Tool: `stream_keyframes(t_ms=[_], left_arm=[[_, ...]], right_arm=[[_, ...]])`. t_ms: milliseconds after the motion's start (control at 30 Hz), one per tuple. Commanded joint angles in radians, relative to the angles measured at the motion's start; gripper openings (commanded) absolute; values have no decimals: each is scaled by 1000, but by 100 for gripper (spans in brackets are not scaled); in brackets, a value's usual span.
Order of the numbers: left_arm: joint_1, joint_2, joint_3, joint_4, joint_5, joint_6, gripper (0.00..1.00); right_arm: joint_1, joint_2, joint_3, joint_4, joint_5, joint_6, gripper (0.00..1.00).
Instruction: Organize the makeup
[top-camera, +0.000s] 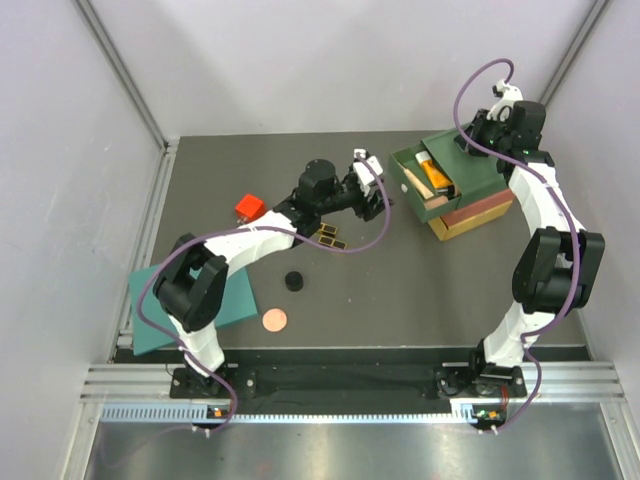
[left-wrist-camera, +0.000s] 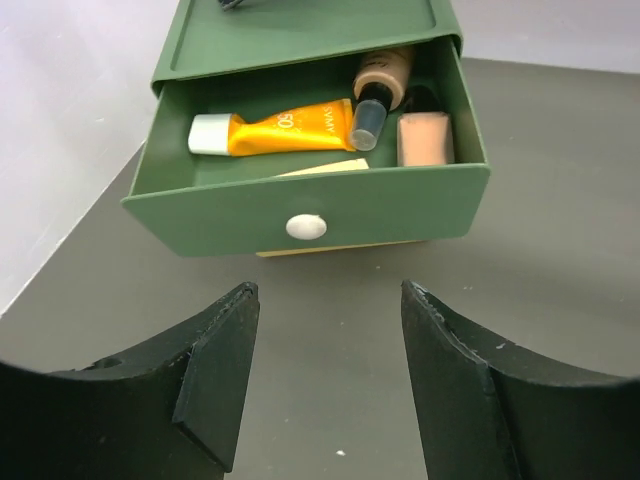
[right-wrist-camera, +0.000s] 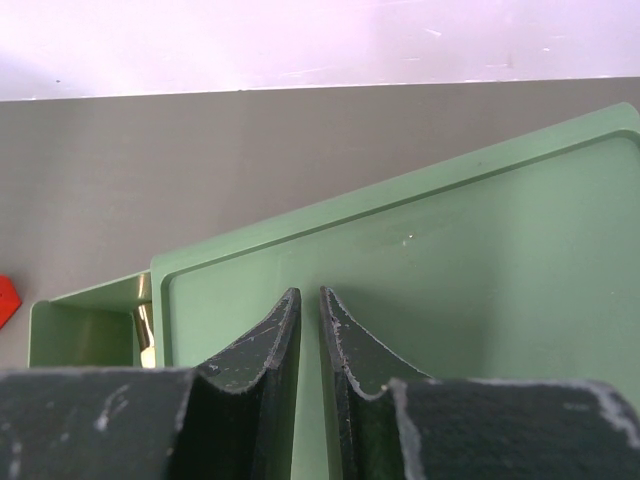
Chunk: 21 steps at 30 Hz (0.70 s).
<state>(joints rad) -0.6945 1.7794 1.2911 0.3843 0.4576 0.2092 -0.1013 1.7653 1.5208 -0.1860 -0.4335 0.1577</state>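
The green top drawer (left-wrist-camera: 300, 205) of the stacked box (top-camera: 470, 205) stands pulled out, its white knob (left-wrist-camera: 305, 226) facing my left gripper (left-wrist-camera: 328, 290). Inside lie an orange tube (left-wrist-camera: 285, 128) with a white cap, a beige black-capped bottle (left-wrist-camera: 380, 80) and a cream stick (left-wrist-camera: 425, 138). My left gripper (top-camera: 372, 198) is open and empty, a short way in front of the drawer. On the table sit a black-gold palette (top-camera: 328, 237), a black round compact (top-camera: 293, 281) and a copper disc (top-camera: 274, 320). My right gripper (right-wrist-camera: 309, 292) is shut and empty, tips on the box's green lid (right-wrist-camera: 450, 250).
A large teal sheet (top-camera: 235, 300) lies at the front left under the left arm. A small red object (top-camera: 249, 207) sits behind that arm. The red and yellow drawers (top-camera: 480, 215) under the green one are pushed in. Walls enclose the table on three sides.
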Motion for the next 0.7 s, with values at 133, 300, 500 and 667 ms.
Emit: stream_keyframes(t_ms=[133, 300, 500, 667], left_arm=[[1, 84, 66, 151, 81, -71, 64], [-7, 166, 152, 148, 112, -79, 64], [-10, 238, 215, 177, 127, -108, 64], [-23, 307, 313, 166, 145, -119, 65]], right_arm=[[6, 111, -93, -360, 29, -21, 15], [6, 102, -97, -357, 32, -21, 15], [2, 105, -96, -357, 30, -23, 15], [2, 111, -96, -357, 24, -23, 15]])
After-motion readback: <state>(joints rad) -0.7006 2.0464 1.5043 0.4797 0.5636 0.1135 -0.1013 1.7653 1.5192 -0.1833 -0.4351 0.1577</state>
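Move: The open top drawer's white knob is just off the left fingertips, about 6 cm to the right, 4 cm ahead and 3 cm below the hand. Inside the drawer, the yellow tube is about 12 cm right and 8 cm ahead, and the peach bottle 12 cm right and 1 cm ahead. The eyeshadow palettes lie on the table, 11 cm left and 7 cm back. From the right hand, over the green lid, the knob is about 16 cm left, 10 cm back and 4 cm lower. The left hand, fingers held about two-thirds open, travels roughly 5 cm to the right while easing forward and sinking about 2.5 cm each, turning some 5 degrees clockwise, so that its tips come up against the drawer front on either side of the knob and start pushing the drawer in. Meanwhile the right hand stays put at the case's green lid, its fingers still nearly shut. ##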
